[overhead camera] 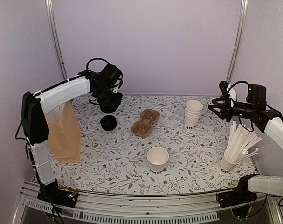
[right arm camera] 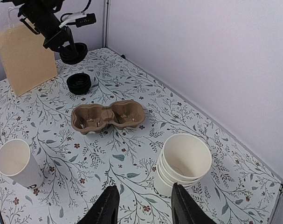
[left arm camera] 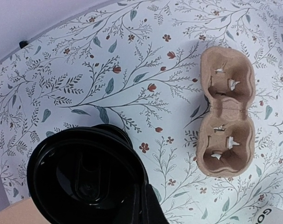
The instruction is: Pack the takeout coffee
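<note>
My left gripper (overhead camera: 108, 105) is shut on a round black lid (left arm camera: 80, 177), holding it in the air just above and behind a small stack of black lids (overhead camera: 108, 122) on the table. From the right wrist, the held lid (right arm camera: 75, 53) hangs above that stack (right arm camera: 79, 83). A single lidless white cup (overhead camera: 157, 158) with dark lettering at its base stands front centre. No takeout coffee with its lid on is in view. A brown two-cup carrier (overhead camera: 146, 122) lies empty mid-table. My right gripper (right arm camera: 143, 205) hovers open and empty near the stack of lidless cups (right arm camera: 184, 163).
A brown paper bag (overhead camera: 64, 133) stands upright at the left. The stack of white cups (overhead camera: 193, 113) is at the back right. A cup holding white straws (overhead camera: 237, 148) stands at the front right. The table carries a floral cloth (overhead camera: 118, 158).
</note>
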Controlling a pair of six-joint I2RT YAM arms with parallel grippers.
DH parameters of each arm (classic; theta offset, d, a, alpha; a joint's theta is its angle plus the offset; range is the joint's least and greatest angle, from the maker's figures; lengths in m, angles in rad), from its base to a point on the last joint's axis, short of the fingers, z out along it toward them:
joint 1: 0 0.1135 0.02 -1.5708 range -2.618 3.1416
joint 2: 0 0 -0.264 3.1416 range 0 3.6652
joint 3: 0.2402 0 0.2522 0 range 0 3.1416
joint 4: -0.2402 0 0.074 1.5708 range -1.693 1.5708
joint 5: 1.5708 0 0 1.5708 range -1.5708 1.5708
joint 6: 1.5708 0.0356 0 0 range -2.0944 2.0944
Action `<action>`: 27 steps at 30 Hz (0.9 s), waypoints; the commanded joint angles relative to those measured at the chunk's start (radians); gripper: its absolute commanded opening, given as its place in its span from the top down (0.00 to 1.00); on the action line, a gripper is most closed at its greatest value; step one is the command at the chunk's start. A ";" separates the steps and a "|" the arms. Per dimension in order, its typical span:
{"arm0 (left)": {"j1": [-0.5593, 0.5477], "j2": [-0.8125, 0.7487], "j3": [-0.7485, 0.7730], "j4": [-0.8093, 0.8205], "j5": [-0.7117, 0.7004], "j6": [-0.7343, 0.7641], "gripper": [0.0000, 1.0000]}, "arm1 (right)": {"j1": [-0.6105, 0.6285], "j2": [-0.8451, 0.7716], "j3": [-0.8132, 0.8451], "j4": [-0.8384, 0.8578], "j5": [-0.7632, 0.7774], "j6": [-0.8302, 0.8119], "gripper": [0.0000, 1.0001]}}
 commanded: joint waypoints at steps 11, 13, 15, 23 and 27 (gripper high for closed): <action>0.067 0.096 -0.071 0.072 0.045 0.031 1.00 | -0.003 -0.007 -0.020 0.000 -0.021 -0.011 0.58; 0.067 0.094 -0.070 0.073 0.045 0.031 1.00 | -0.004 -0.006 -0.020 -0.002 -0.021 -0.012 0.58; 0.068 0.087 -0.069 0.072 0.049 0.031 0.98 | -0.003 -0.002 -0.020 -0.001 -0.023 -0.014 0.58; 0.077 0.040 -0.138 0.067 -0.063 -0.053 0.58 | -0.004 0.007 -0.020 -0.005 -0.023 -0.020 0.58; 0.093 0.023 -0.205 0.065 -0.121 -0.076 0.51 | -0.004 0.007 -0.020 -0.006 -0.024 -0.022 0.58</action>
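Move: The left hand holds black lids by their rim. The rest of the lid stack stands on the table about 4 cm ahead of the hand, 5 cm to its left and some 12 cm below. The egg-carton-like cup tray lies about 20 cm to the right of the stack, level with it. The paper bag is around 22 cm left of the stack and 12 cm nearer. From the right hand, the stack is roughly 15 cm ahead, 42 cm left and 22 cm below. The left fingers keep their pinch on the lids' rim while the hand sinks about 7 cm towards the lid stack on the table, easing a couple of centimetres left. There it pauses low, then opens to about half and lets the lids go, drifting another 2 cm left at nearly the same height. ##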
